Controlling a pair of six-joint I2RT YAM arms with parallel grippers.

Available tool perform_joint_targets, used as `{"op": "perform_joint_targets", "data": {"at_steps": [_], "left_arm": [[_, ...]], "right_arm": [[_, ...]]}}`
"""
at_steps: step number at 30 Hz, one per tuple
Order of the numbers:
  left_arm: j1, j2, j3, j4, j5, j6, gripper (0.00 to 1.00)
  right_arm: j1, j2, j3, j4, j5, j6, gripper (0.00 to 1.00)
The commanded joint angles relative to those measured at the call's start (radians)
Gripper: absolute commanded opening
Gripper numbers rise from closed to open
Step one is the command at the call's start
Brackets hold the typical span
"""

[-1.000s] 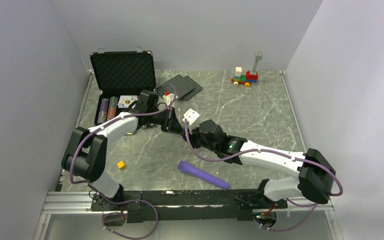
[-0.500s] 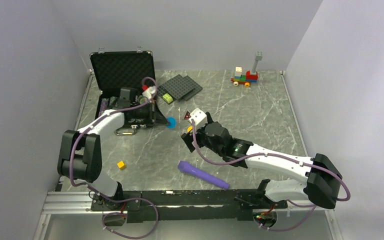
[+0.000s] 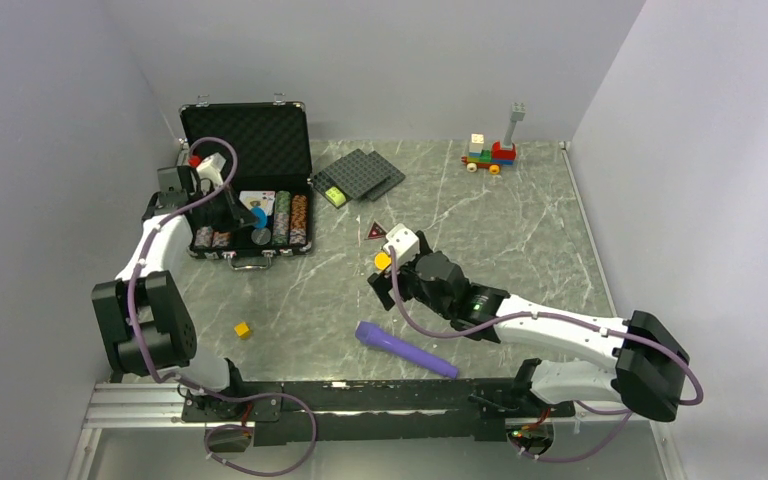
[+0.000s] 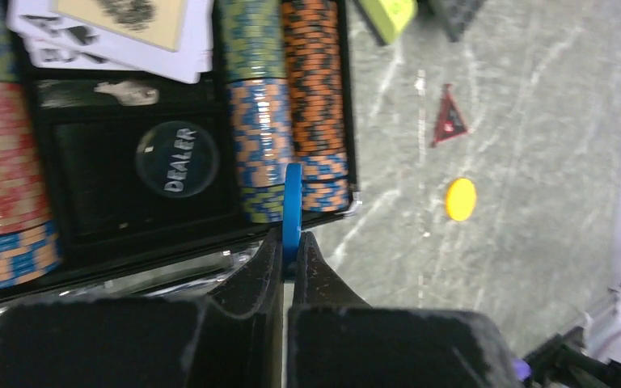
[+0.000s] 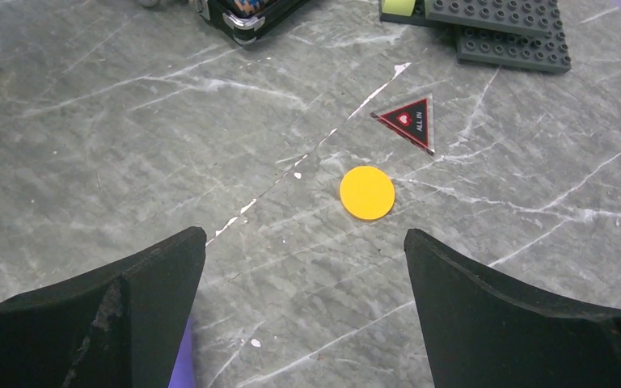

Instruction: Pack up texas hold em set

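The black case (image 3: 244, 140) stands open at the back left, holding striped chip stacks (image 4: 315, 97), playing cards (image 4: 121, 32) and a dealer button (image 4: 176, 158). My left gripper (image 4: 291, 238) is shut on the blue disc (image 4: 292, 202), held edge-on above the case's front edge; the disc also shows in the top view (image 3: 258, 216). The yellow disc (image 5: 367, 192) and the dark red triangle (image 5: 408, 121) lie on the table mid-scene. My right gripper (image 5: 303, 236) is open and empty, just short of the yellow disc (image 3: 382, 261).
A purple cylinder (image 3: 405, 348) lies near the front centre. A small yellow cube (image 3: 243, 329) sits front left. Dark grey studded plates (image 3: 360, 175) lie right of the case. A toy brick train (image 3: 490, 153) stands at the back right.
My left gripper carried the blue disc from the table centre back left to over the case. My right gripper drew back slightly, uncovering the yellow disc and the triangle.
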Motion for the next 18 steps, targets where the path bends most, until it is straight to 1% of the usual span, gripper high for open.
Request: {"op": "perform_joint_targets", "data": {"at_steps": [1, 6, 18], "left_arm": [[0.038, 0.02, 0.046, -0.033, -0.152, 0.077, 0.0], [0.076, 0.079, 0.051, -0.014, -0.177, 0.068, 0.0], [0.077, 0.234, 0.114, 0.012, -0.211, 0.084, 0.0]], "right_arm": [[0.003, -0.041, -0.018, 0.078, -0.013, 0.014, 0.98], [0.003, -0.055, -0.037, 0.091, -0.023, 0.051, 0.98], [0.003, -0.052, -0.036, 0.092, -0.031, 0.065, 0.98]]}}
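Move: The left hand still pinches the blue disc. The empty part of the case's middle tray lies about 4 cm ahead, 4 cm left and some 12 cm below it. At that depth the dealer button is 4 cm straight ahead, the red chip row roughly 8 cm ahead and 10 cm left, and the green-and-blue chip row 9 cm ahead and 5 cm right. From the idle right hand, the empty part is about 16 cm ahead, 37 cm left and 14 cm below. Leftward and sinking at first, then almost straight down, the left arm brings the blue disc over the middle tray just left of the dealer button, some 6.5 cm left and 7 cm lower in all. The wrist turns about 15 degrees, tipping the fingers more steeply down and swinging them counter-clockwise, while they keep their pinch on the disc. ##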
